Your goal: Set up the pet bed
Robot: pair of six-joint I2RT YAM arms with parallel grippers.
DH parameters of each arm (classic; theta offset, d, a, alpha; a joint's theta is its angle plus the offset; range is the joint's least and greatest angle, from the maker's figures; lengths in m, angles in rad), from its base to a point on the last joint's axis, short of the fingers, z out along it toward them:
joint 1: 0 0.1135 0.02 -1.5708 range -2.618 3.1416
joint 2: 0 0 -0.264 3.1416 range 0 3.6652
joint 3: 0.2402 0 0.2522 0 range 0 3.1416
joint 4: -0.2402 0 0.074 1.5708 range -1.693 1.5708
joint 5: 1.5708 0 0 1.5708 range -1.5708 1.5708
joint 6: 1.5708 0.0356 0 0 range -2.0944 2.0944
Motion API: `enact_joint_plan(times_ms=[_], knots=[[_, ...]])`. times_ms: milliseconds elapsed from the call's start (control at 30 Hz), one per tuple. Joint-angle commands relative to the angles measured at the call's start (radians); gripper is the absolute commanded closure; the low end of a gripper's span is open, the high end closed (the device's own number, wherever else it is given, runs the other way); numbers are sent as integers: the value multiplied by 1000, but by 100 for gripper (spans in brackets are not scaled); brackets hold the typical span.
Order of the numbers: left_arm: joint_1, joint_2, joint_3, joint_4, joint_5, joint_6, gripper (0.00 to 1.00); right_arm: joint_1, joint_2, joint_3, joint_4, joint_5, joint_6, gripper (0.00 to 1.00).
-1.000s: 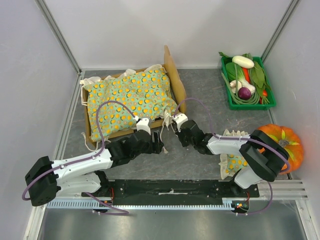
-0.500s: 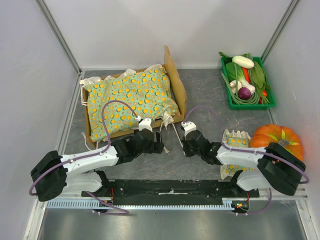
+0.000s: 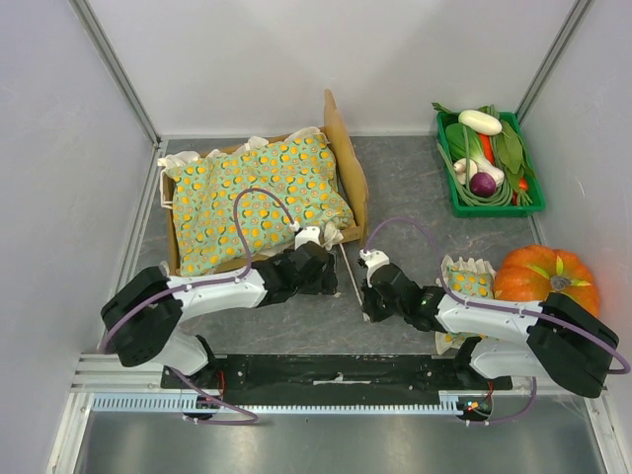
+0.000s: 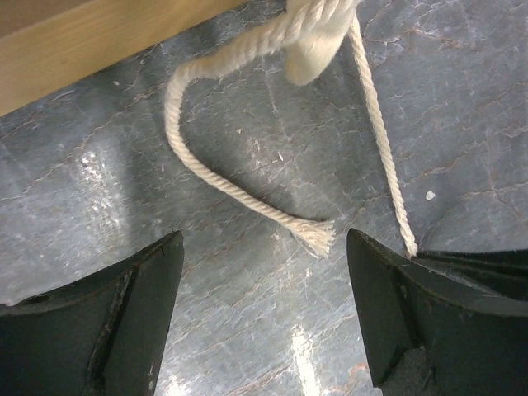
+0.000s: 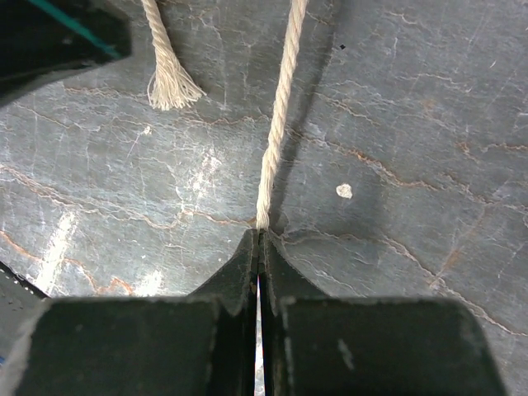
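Observation:
The pet bed [image 3: 348, 168], a light-wood frame with a tall headboard, stands at the back left with a green orange-dotted blanket [image 3: 257, 193] spread over it. Two white cords hang from the blanket's near right corner onto the table. My right gripper [image 5: 261, 233] is shut on the straight cord [image 5: 280, 115], which runs taut from the jaws toward the bed. That gripper [image 3: 367, 288] sits just in front of the bed's corner. My left gripper [image 4: 266, 239] is open and low over the table, and the looped cord's frayed end [image 4: 313, 235] lies just beyond its fingertips. The bed's wooden edge [image 4: 99, 49] shows above.
A small matching pillow [image 3: 464, 286] lies at the right, partly under my right arm, beside an orange pumpkin [image 3: 548, 281]. A green tray [image 3: 443, 148] of vegetables sits at the back right. White walls close in the table on three sides.
My right gripper drew back from the bed's corner toward the near edge and shut on the cord. My left arm swung right toward that corner and opened a little wider.

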Motion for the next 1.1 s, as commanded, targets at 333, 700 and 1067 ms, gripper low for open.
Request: enact_joint_plan(times_ms=[333,700,1067], knots=[[1,208,106,-69,7,-157,36,7,29,80,-15,39,-29,100],[-3,215,99,-1,106,-106,98,7,14,54,31,13,-23,100],[-19,-52,28,51,166,-97,98,7,93,20,141,-44,28,100]])
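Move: The loose tie's end lies about 4 cm below the left hand, some 2 cm to its right and 1 cm ahead. The other tie's end, pinched in the right fingers, is roughly 5 cm back and 8 cm right of the left hand, 4 cm lower; the knot at the cover's corner is about 9 cm ahead and 1 cm right, 3 cm lower. From the right hand, the loose tie's end is some 6 cm ahead and 6 cm left, level in height. Left dips 4 cm, pinches loose tie, raises it 5 cm and back; right eases left, still gripping. ##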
